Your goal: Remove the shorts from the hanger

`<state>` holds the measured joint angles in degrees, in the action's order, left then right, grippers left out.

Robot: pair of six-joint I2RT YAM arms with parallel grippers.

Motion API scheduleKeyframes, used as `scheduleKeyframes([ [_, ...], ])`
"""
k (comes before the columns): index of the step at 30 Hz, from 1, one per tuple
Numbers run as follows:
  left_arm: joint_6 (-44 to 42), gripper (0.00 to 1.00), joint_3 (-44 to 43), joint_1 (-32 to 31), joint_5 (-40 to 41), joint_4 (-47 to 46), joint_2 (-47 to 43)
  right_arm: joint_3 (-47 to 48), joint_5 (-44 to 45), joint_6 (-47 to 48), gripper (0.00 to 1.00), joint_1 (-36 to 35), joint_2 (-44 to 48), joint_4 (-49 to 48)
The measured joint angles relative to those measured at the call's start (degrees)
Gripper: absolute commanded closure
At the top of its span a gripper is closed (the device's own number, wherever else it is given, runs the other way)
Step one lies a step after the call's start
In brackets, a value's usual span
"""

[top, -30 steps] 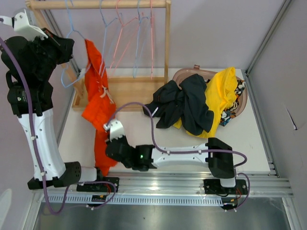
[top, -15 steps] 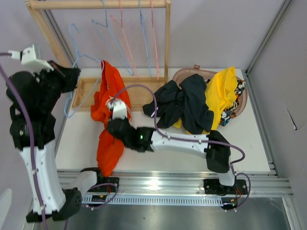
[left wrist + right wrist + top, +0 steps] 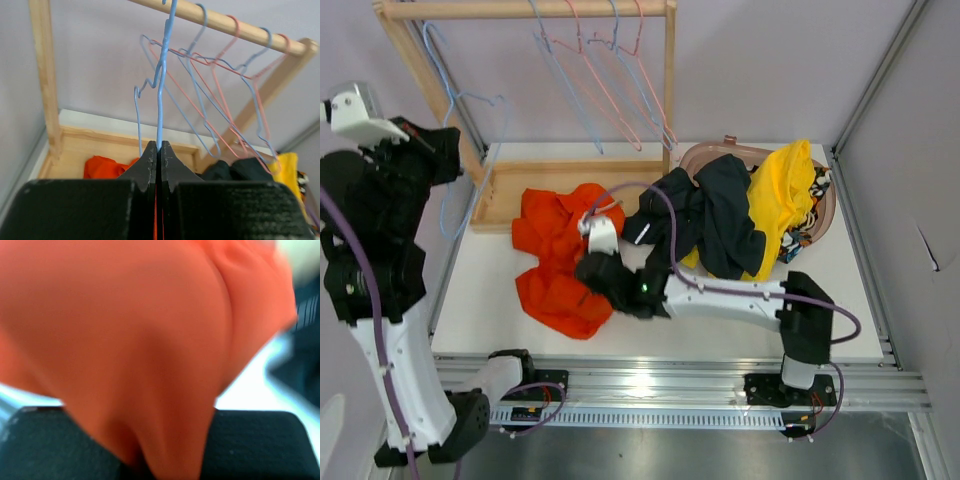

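The orange-red shorts [image 3: 555, 262] lie crumpled on the white table, off the hanger. My right gripper [image 3: 592, 280] is shut on a fold of them; in the right wrist view the orange cloth [image 3: 150, 340] fills the frame and runs down between the black fingers of the gripper [image 3: 162, 457]. My left gripper [image 3: 458, 150], raised at the far left, is shut on the wire of a bare blue hanger [image 3: 446, 200]. The left wrist view shows the jaws of that gripper [image 3: 159, 146] closed on the blue hanger [image 3: 161, 90], with the orange shorts [image 3: 102, 167] below.
A wooden rack with a top rail [image 3: 520, 8] and base tray [image 3: 510, 185] carries several empty blue and pink hangers [image 3: 610, 70]. Black shorts [image 3: 705, 215], yellow shorts [image 3: 780, 195] and patterned shorts [image 3: 812, 215] are heaped in and over a brown basket [image 3: 705, 152].
The orange shorts slid off the blue hanger and came down onto the table, drawn rightward by my right gripper. My left arm pulled the bare hanger back to the left; the rack hangers swing.
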<state>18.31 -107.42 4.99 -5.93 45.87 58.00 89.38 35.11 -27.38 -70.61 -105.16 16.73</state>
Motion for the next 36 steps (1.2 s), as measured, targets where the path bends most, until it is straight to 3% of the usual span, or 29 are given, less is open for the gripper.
scheduleKeyframes([
  [4,-1.33,1.00,-3.63,0.00,3.80,-1.44,6.82,-13.18,3.56,-4.87,1.00,-7.98,8.52,4.66],
  [7,-1.55,1.00,-3.67,0.00,5.86,-1.86,10.47,-16.28,6.84,-7.80,1.00,-6.32,15.72,9.49],
  [10,-1.84,1.00,-4.20,0.00,6.64,-2.10,13.33,-16.39,9.29,-7.91,1.00,2.21,24.22,10.75],
  [14,-1.86,1.00,-4.24,0.00,6.86,-2.97,14.78,-13.62,10.71,-1.18,1.00,22.84,35.04,8.81],
  [21,-2.01,1.00,-6.03,0.00,7.65,-5.60,15.87,-1.55,1.81,5.18,1.00,51.74,36.52,3.93],
  [25,-2.03,1.00,-6.40,0.00,8.15,-7.98,17.94,-1.25,-2.64,5.40,1.00,56.35,33.16,1.95],
  [30,-2.03,1.00,-8.37,0.00,8.57,-9.35,24.09,-11.13,-7.21,4.96,0.98,57.40,27.74,-0.66],
  [31,-2.05,1.00,-9.35,0.00,8.57,-9.16,25.51,-12.76,-8.02,4.94,0.76,57.72,26.62,-0.70],
  [32,-2.10,1.00,-10.27,0.00,8.50,-8.57,26.99,-14.51,-9.31,4.44,0.10,58.16,25.05,-0.68],
  [33,-2.19,1.00,-10.80,-0.02,8.41,-8.24,28.11,-15.89,-10.54,4.09,0.01,58.73,23.45,-0.57],
  [36,-2.40,1.00,-13.42,-0.13,8.20,-8.26,31.45,-19.67,-14.21,3.85,0.01,59.89,20.55,-0.37],
])
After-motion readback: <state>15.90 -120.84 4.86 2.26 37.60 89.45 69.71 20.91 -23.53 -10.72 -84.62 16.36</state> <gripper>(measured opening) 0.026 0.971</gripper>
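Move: From the right hand, which holds the red shorts near the rack, the pink bin lies about 38 cm to the right, 17 ahead and 13 below. The yellow shorts lie on it some 42 right and 11 ahead, the dark shorts about 27 right and 8 ahead, both roughly 10 below. The left hand holds the bare blue hanger; the rack's rail is roughly 22 ahead and 14 higher, its middle 12 to the right. The right hand keeps its pinch on the red shorts, dips back a little, then sweeps them right and up in an arc, some 42 cm sideways, working forward and turning about 50 degrees clockwise, before sinking steeply over the bin and opening wide to let go. The left, still pinching the blue hanger, pushes forward about 19 cm in two stages towards the rail, sinking slightly. ##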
